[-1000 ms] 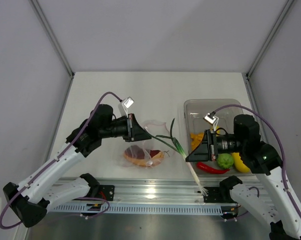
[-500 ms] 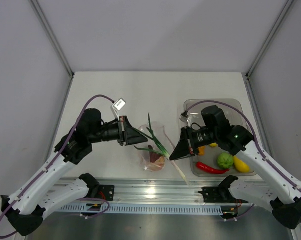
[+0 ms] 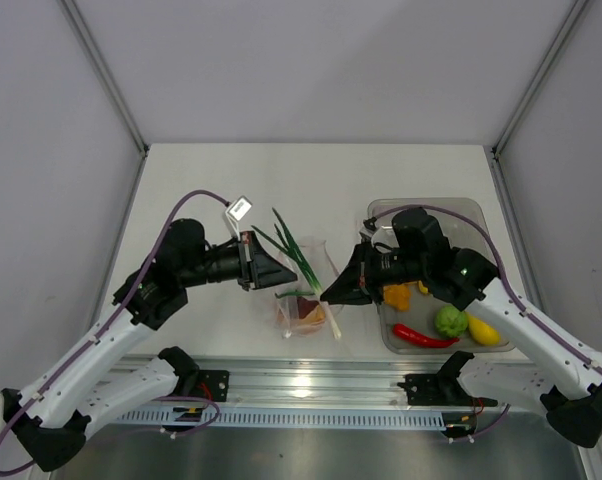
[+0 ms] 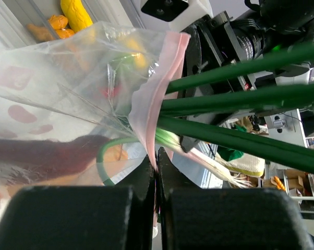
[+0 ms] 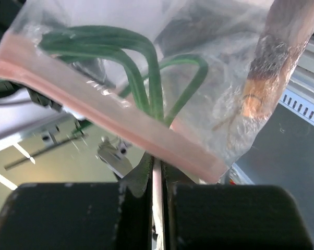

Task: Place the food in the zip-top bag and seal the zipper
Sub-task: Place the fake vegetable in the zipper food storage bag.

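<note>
The zip-top bag (image 3: 303, 308) hangs at the table's middle, and my left gripper (image 3: 289, 275) is shut on its pink zipper (image 4: 158, 94). In the left wrist view my left gripper (image 4: 157, 156) pinches the strip's lower end. A reddish-brown piece (image 4: 37, 151) lies inside the bag. My right gripper (image 3: 329, 295) is shut on the pale end of the green stalks (image 3: 286, 238). The stalks slant across the bag's mouth, leaves pointing away from me. In the right wrist view my right gripper (image 5: 157, 164) pinches the pale stem, and the green stalks (image 5: 146, 67) show through the bag's plastic.
A rigid clear bin (image 3: 461, 215) stands at the right. It holds a red chili (image 3: 421, 337), a green round fruit (image 3: 451, 320), a yellow fruit (image 3: 484, 330) and orange chunks (image 3: 396, 295). The metal rail (image 3: 301, 380) runs along the near edge.
My right gripper has shifted the green stalks a little left over the bag, the leaves swinging away from me. My left gripper has shifted a little left and holds the bag's mouth up.
</note>
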Motion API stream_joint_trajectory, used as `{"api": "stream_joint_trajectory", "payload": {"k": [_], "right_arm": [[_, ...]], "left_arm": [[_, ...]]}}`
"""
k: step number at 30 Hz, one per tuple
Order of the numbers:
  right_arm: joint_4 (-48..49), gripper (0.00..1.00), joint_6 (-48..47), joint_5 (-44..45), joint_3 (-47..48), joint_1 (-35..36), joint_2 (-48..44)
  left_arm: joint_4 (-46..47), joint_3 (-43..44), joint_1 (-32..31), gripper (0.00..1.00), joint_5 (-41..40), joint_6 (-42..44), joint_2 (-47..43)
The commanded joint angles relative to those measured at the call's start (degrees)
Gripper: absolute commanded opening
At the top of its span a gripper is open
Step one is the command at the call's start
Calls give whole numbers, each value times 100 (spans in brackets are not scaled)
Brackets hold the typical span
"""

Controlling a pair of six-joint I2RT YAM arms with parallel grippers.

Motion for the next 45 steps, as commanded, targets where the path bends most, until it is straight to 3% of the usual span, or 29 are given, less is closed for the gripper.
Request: {"api": "stream_joint_trajectory", "payload": {"k": [1,9,18,19,26,30,37,45], "right_arm": [[149,0,739,763,131,77,-51],[44,0,1354,1843,-177,367,-7],[492,12,1294,1740,7,367,581],[466,20,1163,1696,25,367,703],[195,32,372,1090,323,227,1196],[-210,45,-586,1124,833,130,1285],[-1361,52,-2123,1273,1439,68,1399],[-2381,54,-3373,2232,1713,253,1259]], "left_arm": [[484,-20,-100,1,-71,-154,-47],[757,-28,-311,1,-502,-233,-205],[968,-2,-619,1,-546,-339,155],[959,-2,-663,1,-581,-339,181],[880,-46,-689,1,-678,-295,129],[784,-72,-681,1,-783,-286,173],[695,-55,-681,1,-933,-418,366],[888,-46,-672,1,-942,-523,436]]}}
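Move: The right hand grips the green onion by its stem, with the bag mouth some 4 cm ahead and 2 cm to its left, about 1 cm lower. The food already in the bag is roughly 4 cm ahead, 3 cm left and 14 cm below; the orange vegetable in the tray lies about 8 cm ahead, 17 cm right and 18 cm down. The left hand pinches the bag's rim, the middle of the mouth about 3 cm to its right, level ahead and in height. Forward and down, about 5 cm each, the right hand lowers the green onion's stem into the bag mouth, edging left before swinging back right at the end. Its fingers tip down by some 25 degrees, roll, and open about halfway around the stem. The left hand keeps pinching the rim and shifts it slightly right and forward. ##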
